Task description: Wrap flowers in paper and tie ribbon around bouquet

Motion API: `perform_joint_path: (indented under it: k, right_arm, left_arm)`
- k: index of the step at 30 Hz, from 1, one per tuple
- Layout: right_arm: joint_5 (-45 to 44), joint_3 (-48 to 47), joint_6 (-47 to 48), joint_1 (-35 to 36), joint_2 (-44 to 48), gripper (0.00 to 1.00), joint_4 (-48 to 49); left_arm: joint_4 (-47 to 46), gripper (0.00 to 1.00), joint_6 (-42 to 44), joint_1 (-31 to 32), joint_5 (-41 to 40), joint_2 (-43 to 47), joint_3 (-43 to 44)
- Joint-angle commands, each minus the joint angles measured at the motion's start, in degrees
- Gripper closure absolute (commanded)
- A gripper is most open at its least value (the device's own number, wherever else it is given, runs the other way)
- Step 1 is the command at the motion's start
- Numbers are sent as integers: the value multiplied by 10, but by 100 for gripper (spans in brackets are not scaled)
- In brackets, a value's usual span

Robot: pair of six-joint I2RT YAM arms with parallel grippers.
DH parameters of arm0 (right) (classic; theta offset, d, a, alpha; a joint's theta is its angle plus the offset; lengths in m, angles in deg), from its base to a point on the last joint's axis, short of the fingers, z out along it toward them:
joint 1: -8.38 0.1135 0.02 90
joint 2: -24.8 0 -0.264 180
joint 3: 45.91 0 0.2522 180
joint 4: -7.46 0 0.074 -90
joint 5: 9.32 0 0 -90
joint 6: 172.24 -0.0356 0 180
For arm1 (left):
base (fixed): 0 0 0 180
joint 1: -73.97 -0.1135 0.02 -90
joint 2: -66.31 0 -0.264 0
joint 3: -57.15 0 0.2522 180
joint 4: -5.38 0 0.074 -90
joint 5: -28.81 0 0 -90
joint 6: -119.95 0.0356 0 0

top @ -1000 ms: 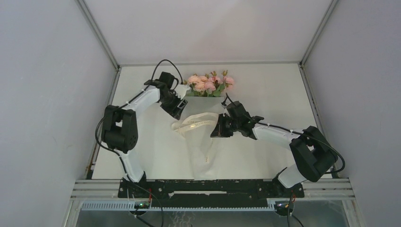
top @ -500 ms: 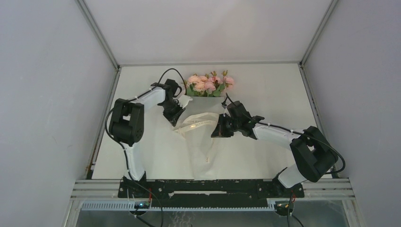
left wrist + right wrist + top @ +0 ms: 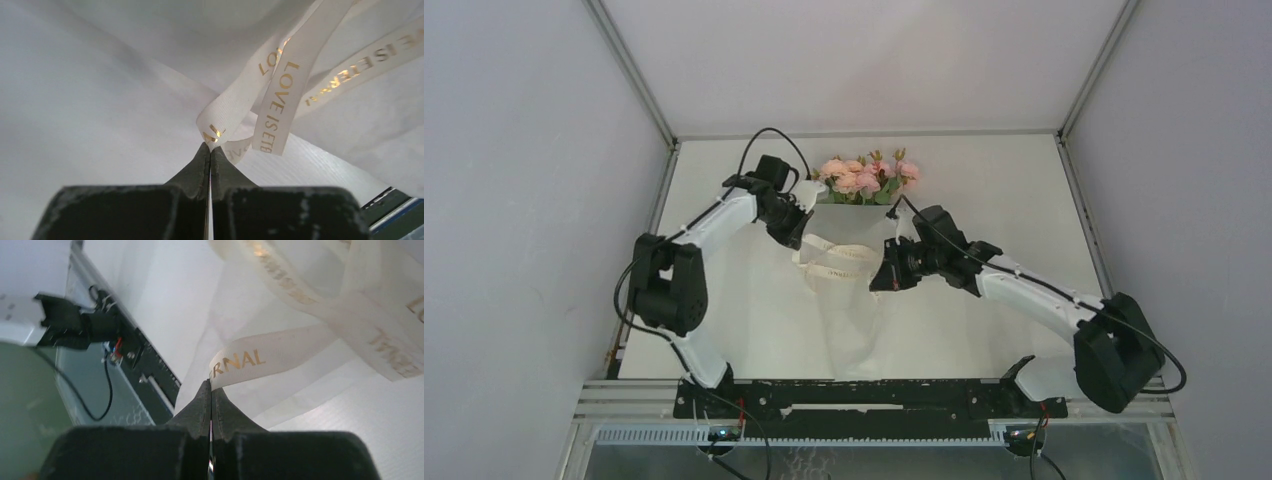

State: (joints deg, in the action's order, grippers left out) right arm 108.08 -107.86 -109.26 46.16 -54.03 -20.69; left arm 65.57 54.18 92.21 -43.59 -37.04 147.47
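The pink flowers [image 3: 865, 178] lie at the far middle of the table, their stems inside the white translucent paper [image 3: 852, 320], which runs toward me as a cone. A cream ribbon [image 3: 836, 262] with gold lettering lies in loose loops across the cone's upper part. My left gripper [image 3: 802, 238] is at the loops' left end, and in the left wrist view it [image 3: 210, 146] is shut on a fold of the ribbon [image 3: 280, 102]. My right gripper [image 3: 880, 281] is at the loops' right side. In the right wrist view it [image 3: 210, 383] is shut on a ribbon [image 3: 257, 358] end.
Both arms reach inward over the white table [image 3: 1004, 190]. Grey walls close in the left, right and back. The black base rail [image 3: 864, 398] runs along the near edge, also seen as the rail [image 3: 150, 375] in the right wrist view.
My left gripper has shut on the ribbon at the loops' left end, and its elbow swung outward. The right arm stretched out a little, still gripping its ribbon end.
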Motion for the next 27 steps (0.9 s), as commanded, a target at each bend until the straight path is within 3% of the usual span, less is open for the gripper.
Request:
perform_joint_path:
  k: [1,5,8,14,23,27]
  right_arm:
    - [88,-33,82,12,91,100,-5]
    - [97,-32,66,-27,166,100,17]
    - [107,-21,33,-99,194,100,27]
    - [115,58,-50,-246,240,100,75]
    - [105,74,-63,-314,276,100,70]
    - [65,65,-59,-255,257,100,90]
  left_arm:
    - [-40,100,-46,3,39,88,4]
    - [-71,100,-73,-4,-7,120,7]
    - [-95,100,-92,-31,-41,123,6]
    - [-107,100,-95,-90,-33,141,-11]
    - [-107,100,-90,-132,-15,161,-43]
    - [-95,100,-103,-132,36,156,-46]
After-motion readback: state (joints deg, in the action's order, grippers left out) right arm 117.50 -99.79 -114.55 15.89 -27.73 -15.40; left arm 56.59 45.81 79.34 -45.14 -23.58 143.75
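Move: Both hands already pinch the ribbon. The ribbon's crossing on the paper lies about 12 cm to the left hand's right, 2 cm back and 4 cm below. The flower heads are some 15 cm ahead and 16 cm right of that hand. From the right hand, the crossing is roughly 9 cm ahead, 4 cm left and 8 cm below, and the paper's near end about 8 cm back, 4 cm left and 11 cm lower. Keeping their pinch on the ribbon, both hands draw it apart, away from the crossing. Each lifts first; then the right sweeps right and somewhat forward, ending about 13 cm to the right and 11 cm higher, turning clockwise. The left rises and goes left about 7 cm each, a little forward, turning counter-clockwise. ##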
